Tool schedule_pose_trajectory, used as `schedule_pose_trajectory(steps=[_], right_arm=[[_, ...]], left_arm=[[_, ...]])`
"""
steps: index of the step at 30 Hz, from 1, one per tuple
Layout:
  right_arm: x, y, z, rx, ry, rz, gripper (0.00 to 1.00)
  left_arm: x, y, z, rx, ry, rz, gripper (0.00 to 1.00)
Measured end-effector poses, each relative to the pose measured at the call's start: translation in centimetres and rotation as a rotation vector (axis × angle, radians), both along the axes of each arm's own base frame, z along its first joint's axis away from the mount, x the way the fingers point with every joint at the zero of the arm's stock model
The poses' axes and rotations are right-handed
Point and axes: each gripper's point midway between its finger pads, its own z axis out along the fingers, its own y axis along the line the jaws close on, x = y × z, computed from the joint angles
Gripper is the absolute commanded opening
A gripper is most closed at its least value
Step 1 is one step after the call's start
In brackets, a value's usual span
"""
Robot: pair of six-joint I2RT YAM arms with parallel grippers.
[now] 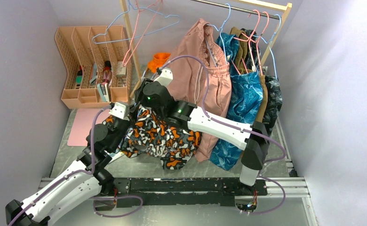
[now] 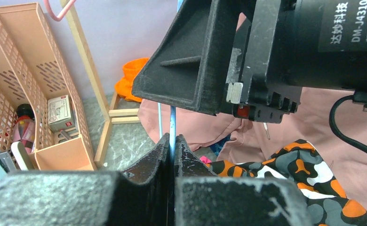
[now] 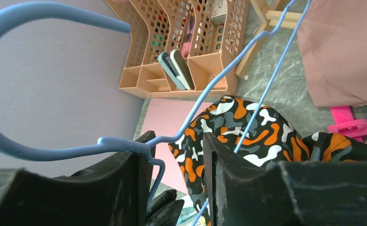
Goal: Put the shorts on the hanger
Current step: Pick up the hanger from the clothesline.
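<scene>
The shorts [image 1: 163, 136], in an orange, black, white and grey blotch print, lie bunched on the table under both arms; they also show in the right wrist view [image 3: 228, 127]. My left gripper [image 2: 174, 139] is shut on a thin wire of the light-blue hanger [image 2: 172, 125], which rises straight up between its fingers. Just above it, my right gripper [image 3: 177, 139] stands open around the hanger [image 3: 54, 150] at its neck. The twisted joint rests against the left finger and the other finger stands apart from it. The hook curves away to the left. In the top view the arms hide the hanger.
An orange file organizer [image 1: 94, 66] stands at the back left, with a pink mat [image 1: 85, 125] in front of it. A wooden rack [image 1: 247, 7] carries a dusty-pink garment [image 1: 200, 61], a blue print garment [image 1: 243, 103] and spare hangers [image 1: 139, 23]. A pink clip [image 3: 348, 125] lies on the table.
</scene>
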Motion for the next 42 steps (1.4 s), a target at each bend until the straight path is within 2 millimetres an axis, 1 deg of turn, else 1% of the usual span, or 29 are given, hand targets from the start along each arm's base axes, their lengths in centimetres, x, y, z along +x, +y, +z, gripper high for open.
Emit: schedule_pose_trajectory(steps=[4, 8, 11, 13, 14, 15, 17, 20, 21, 22, 25, 29, 32, 34, 36, 38, 40, 42], right_arm=[[0.0, 0.0, 0.1, -0.001, -0.004, 0.002, 0.32], [-0.1, 0.1, 0.1, -0.004, -0.006, 0.009, 0.18], [-0.3, 0.4, 0.2, 0.003, -0.008, 0.019, 0.08], [-0.4, 0.6, 0.4, 0.007, -0.011, 0.025, 0.03], [-0.5, 0.6, 0.4, 0.012, -0.013, 0.026, 0.00], [-0.4, 0.6, 0.5, 0.015, -0.015, 0.026, 0.00], [-0.3, 0.6, 0.6, 0.015, -0.018, 0.025, 0.00], [-0.1, 0.3, 0.3, -0.001, -0.022, 0.021, 0.00], [-0.1, 0.1, 0.2, -0.009, -0.024, 0.022, 0.00], [-0.2, 0.0, 0.1, -0.017, -0.027, 0.023, 0.00], [-0.3, -0.9, 0.3, -0.052, -0.044, 0.030, 0.00], [-0.8, -2.9, 1.5, -0.102, -0.081, 0.042, 0.00], [-1.3, -5.4, 2.9, -0.160, -0.131, 0.070, 0.00], [-2.2, -7.2, 3.8, -0.209, -0.181, 0.118, 0.00], [-3.8, -9.0, 4.3, -0.256, -0.234, 0.194, 0.00], [-6.1, -11.0, 4.6, -0.299, -0.298, 0.292, 0.00], [-8.9, -13.0, 4.9, -0.327, -0.373, 0.407, 0.00], [-11.6, -14.7, 5.4, -0.337, -0.449, 0.517, 0.00]], left_arm=[[-0.1, -0.1, -0.2, 0.005, 0.004, -0.007, 0.07], [-0.2, -0.4, -0.4, 0.014, 0.012, -0.024, 0.09], [-0.3, -0.6, -0.7, 0.021, 0.019, -0.040, 0.13], [-0.4, -0.8, -0.7, 0.022, 0.021, -0.051, 0.17], [-0.4, -0.9, -0.7, 0.022, 0.021, -0.054, 0.21], [-0.5, -0.9, -0.7, 0.023, 0.021, -0.058, 0.25], [-0.5, -1.0, -0.8, 0.026, 0.023, -0.063, 0.39], [-0.7, -1.1, -0.7, 0.028, 0.028, -0.070, 0.63], [-0.8, -1.1, -0.5, 0.024, 0.031, -0.078, 0.92], [-0.9, -1.2, -0.3, 0.024, 0.031, -0.087, 0.99], [-1.7, -1.5, 0.9, 0.015, 0.028, -0.125, 0.99], [-3.5, -1.4, 3.6, -0.002, 0.006, -0.185, 1.00], [-5.2, -0.8, 5.8, -0.010, -0.016, -0.222, 1.00], [-6.7, 0.0, 8.0, -0.020, -0.056, -0.245, 1.00], [-8.4, 0.6, 10.2, -0.016, -0.112, -0.275, 1.00], [-9.8, 1.0, 11.9, 0.005, -0.168, -0.310, 1.00], [-10.7, 0.8, 13.2, 0.041, -0.201, -0.349, 1.00], [-11.1, 0.1, 13.9, 0.083, -0.208, -0.396, 0.99]])
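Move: The blue hanger, already off the clothesline and upright, has its neck between the right hand's half-open fingers, about 1 cm to the left of that hand's middle. From the left hand, shut on the hanger just below, that neck is some 4 cm ahead, 0 cm sideways and 5 cm up. From the right hand the camouflage shorts lie about 15 cm back, 3 cm right and 25 cm below; the pink trousers hang some 8 cm ahead, 23 cm right and 8 cm lower. The blue hanger changes hands: the right fingers pinch it at the neck under the hook, staying almost in place, then the left fingers open wide and let go. The right hand carries it right and back, nearly 20 cm with a slight rise, its fingers swinging up and counter-clockwise by some 30 degrees, while the left hand backs away and climbs roughly 14 cm. ##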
